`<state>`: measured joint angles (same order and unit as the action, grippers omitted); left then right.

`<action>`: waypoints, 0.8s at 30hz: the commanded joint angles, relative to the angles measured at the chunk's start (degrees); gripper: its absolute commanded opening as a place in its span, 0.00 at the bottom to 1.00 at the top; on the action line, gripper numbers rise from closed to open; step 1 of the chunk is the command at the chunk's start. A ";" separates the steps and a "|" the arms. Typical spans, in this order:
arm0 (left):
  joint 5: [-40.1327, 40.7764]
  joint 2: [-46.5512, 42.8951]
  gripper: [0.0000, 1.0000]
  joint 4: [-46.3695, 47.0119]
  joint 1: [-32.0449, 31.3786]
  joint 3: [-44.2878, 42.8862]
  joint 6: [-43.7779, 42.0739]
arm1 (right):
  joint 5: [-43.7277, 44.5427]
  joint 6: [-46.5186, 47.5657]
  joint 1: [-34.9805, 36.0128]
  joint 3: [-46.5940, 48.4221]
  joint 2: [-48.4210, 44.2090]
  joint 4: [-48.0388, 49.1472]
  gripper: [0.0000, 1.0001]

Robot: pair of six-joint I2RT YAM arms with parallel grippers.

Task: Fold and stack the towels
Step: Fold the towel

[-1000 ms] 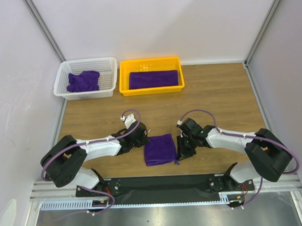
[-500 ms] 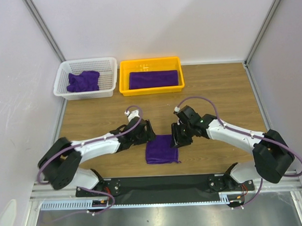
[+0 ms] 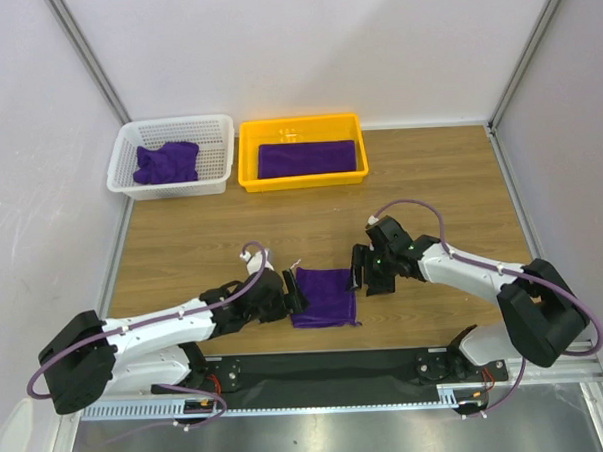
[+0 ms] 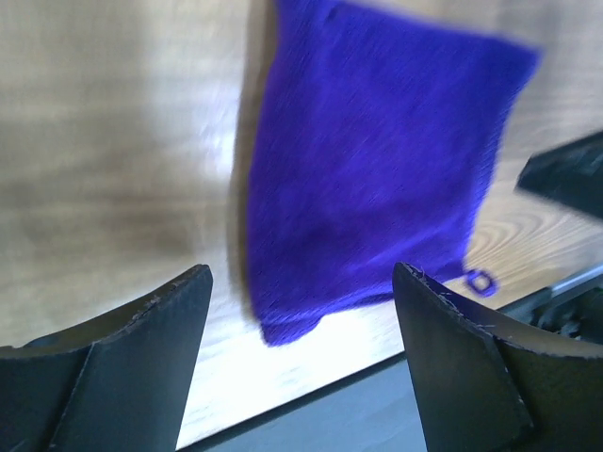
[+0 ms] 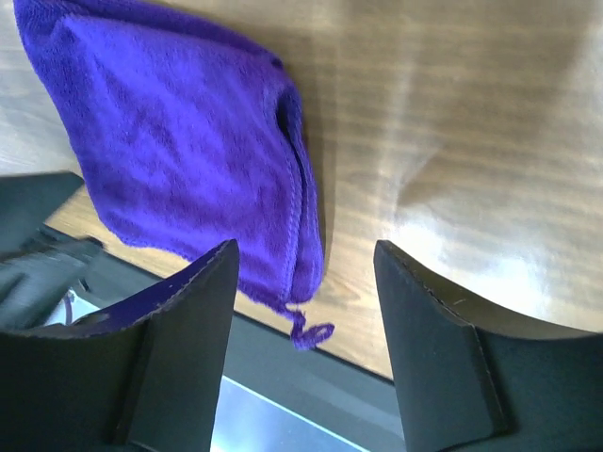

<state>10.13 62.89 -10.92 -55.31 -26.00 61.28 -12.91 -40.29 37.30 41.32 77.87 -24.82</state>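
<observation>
A folded purple towel lies flat on the wooden table near its front edge. My left gripper stands open just left of it, holding nothing. In the left wrist view the towel lies ahead of the spread fingers. My right gripper is open at the towel's right edge, also holding nothing. The right wrist view shows the towel with its hanging loop between and below the open gripper. Another folded towel lies in the yellow tray. A crumpled towel sits in the white basket.
The tray and basket stand side by side at the back of the table against the wall. A black strip and a metal rail run along the table's front edge, close to the folded towel. Side walls close in the table left and right.
Both grippers have opened and let go of the towel on the table. My left gripper has drawn back toward the front edge; my right gripper has moved away from the front edge.
</observation>
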 commanded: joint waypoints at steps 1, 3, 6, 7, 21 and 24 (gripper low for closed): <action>0.94 0.30 0.83 2.65 -2.25 1.91 5.52 | 0.42 1.96 -0.21 0.60 1.93 7.76 0.64; 1.03 0.74 0.83 3.88 -3.31 2.62 6.31 | 0.17 4.33 -0.47 0.87 2.90 10.13 0.63; 0.59 1.35 0.82 5.99 -4.63 4.02 7.97 | -1.50 7.24 -1.09 1.83 5.36 12.16 0.63; 0.77 1.27 0.82 6.17 -5.07 4.55 8.50 | -1.59 7.94 -1.17 2.01 6.76 12.60 0.62; 4.98 2.41 0.40 2.76 -7.45 6.40 13.96 | -0.81 4.18 -0.21 -0.53 8.20 15.59 0.49; 6.04 2.06 0.28 0.99 -4.38 4.73 8.02 | 1.56 2.07 -0.21 -3.96 4.68 14.45 0.42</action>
<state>12.43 64.55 -5.76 -61.87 -19.86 73.41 -14.48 -35.70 36.69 39.99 86.48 -8.73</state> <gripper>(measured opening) 0.300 0.441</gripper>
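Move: The folded towel's near-left corner lies about 3 cm back of the left hand, directly in line sideways and some 4 cm below. Its far-right corner is about 4 cm ahead of the right hand, 3 cm to its left and 4 cm below; the near-right corner with the loop lies roughly 7 cm back and 2 cm left of the right hand. Left backs and sinks 3 cm, closing on near-left corner; right reaches 4 cm forward-left, narrowing round far-right one. ##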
